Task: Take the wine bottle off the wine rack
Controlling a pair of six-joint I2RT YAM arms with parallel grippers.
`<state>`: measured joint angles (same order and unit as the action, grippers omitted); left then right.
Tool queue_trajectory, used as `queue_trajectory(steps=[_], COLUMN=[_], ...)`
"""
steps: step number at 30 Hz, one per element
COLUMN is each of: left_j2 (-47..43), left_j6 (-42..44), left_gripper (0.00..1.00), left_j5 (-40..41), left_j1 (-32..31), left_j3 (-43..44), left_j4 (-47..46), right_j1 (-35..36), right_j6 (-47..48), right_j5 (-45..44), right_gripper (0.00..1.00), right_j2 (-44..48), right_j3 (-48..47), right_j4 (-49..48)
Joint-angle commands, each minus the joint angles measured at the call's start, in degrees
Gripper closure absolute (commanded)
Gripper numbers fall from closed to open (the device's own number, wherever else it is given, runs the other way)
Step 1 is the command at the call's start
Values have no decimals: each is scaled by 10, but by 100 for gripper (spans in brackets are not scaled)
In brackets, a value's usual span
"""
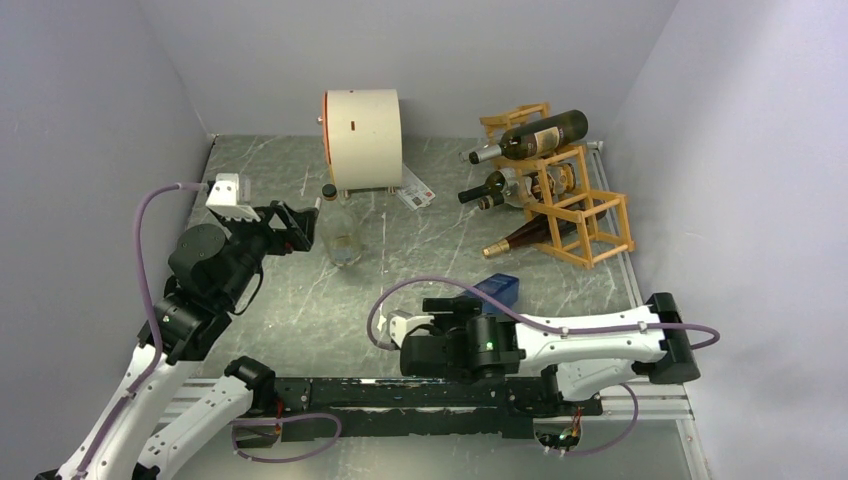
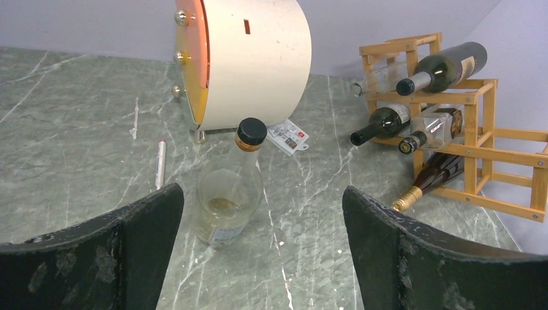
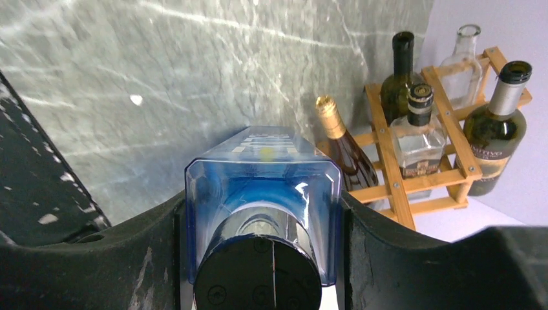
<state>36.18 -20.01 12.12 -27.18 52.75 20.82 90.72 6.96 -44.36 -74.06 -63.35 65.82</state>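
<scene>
The wooden wine rack [image 1: 585, 212] stands at the back right, and also shows in the left wrist view [image 2: 481, 139] and the right wrist view [image 3: 395, 177]. Several bottles lie in it, among them a dark wine bottle [image 1: 545, 133] on top and a gold-capped one [image 1: 520, 238] at the bottom. A blue square bottle [image 3: 262, 171] is held above the table [image 1: 497, 290], off the rack. My right gripper [image 3: 262, 201] is shut on its neck end, fingers [image 3: 375, 252] pressed against both sides. My left gripper [image 2: 262, 190] is open, with a clear upright bottle [image 2: 227, 194] ahead, between its two fingers.
A white cylindrical drum [image 1: 362, 138] stands at the back centre, with a printed tag [image 1: 415, 190] at its foot. A white pen [image 2: 160, 163] lies left of the clear bottle. Grey walls close in on the left, back and right.
</scene>
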Motion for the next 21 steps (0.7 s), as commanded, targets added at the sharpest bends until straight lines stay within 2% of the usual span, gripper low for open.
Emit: queue_trajectory(steps=[1,4,6,11,15,21], left_j2=[1,3,7,22,30,29], left_j6=[-5,-5,-5,-5,-25,-23], left_gripper=[4,4,4,4,4,4], left_j5=[-6,0,2,1,-1,6], left_j1=[4,4,4,4,4,4], left_j3=[14,19,21,28,36,38], left_j4=[-1,3,4,-2,-3,1], right_j1=[7,6,2,-60,-165,-281], right_j6=[31,56,82,133,125,111], right_j5=[10,19,24,90,183,298], right_gripper=[100,100,100,100,100,100], right_j2=[45,65,84,122,94,17], right_j3=[-51,-60,-53,-46,-81,-145], right_j4=[-80,-141,-218,-387,-424,-463])
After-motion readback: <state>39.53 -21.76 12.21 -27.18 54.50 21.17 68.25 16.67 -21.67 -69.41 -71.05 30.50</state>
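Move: The right hand already holds the blue bottle. The clear bottle, standing where this load seems bound, is about 23 cm ahead of that hand and 26 cm to its left, its middle a little lower. The white drum is some 42 cm ahead and 21 cm left, the marker pen about 30 cm ahead and 32 cm left, flat on the table. From the idle left hand the clear bottle stands roughly 12 cm ahead, straight on, with its middle some 19 cm below. Fingers still shut around the blue bottle, the right hand lifts it up and to the left, about 10 cm each way, then swings forward some 8 cm in the last part, towards the clear bottle. All the while the wrist rolls about 40 degrees, its left side rising, nearly finished by the end. ##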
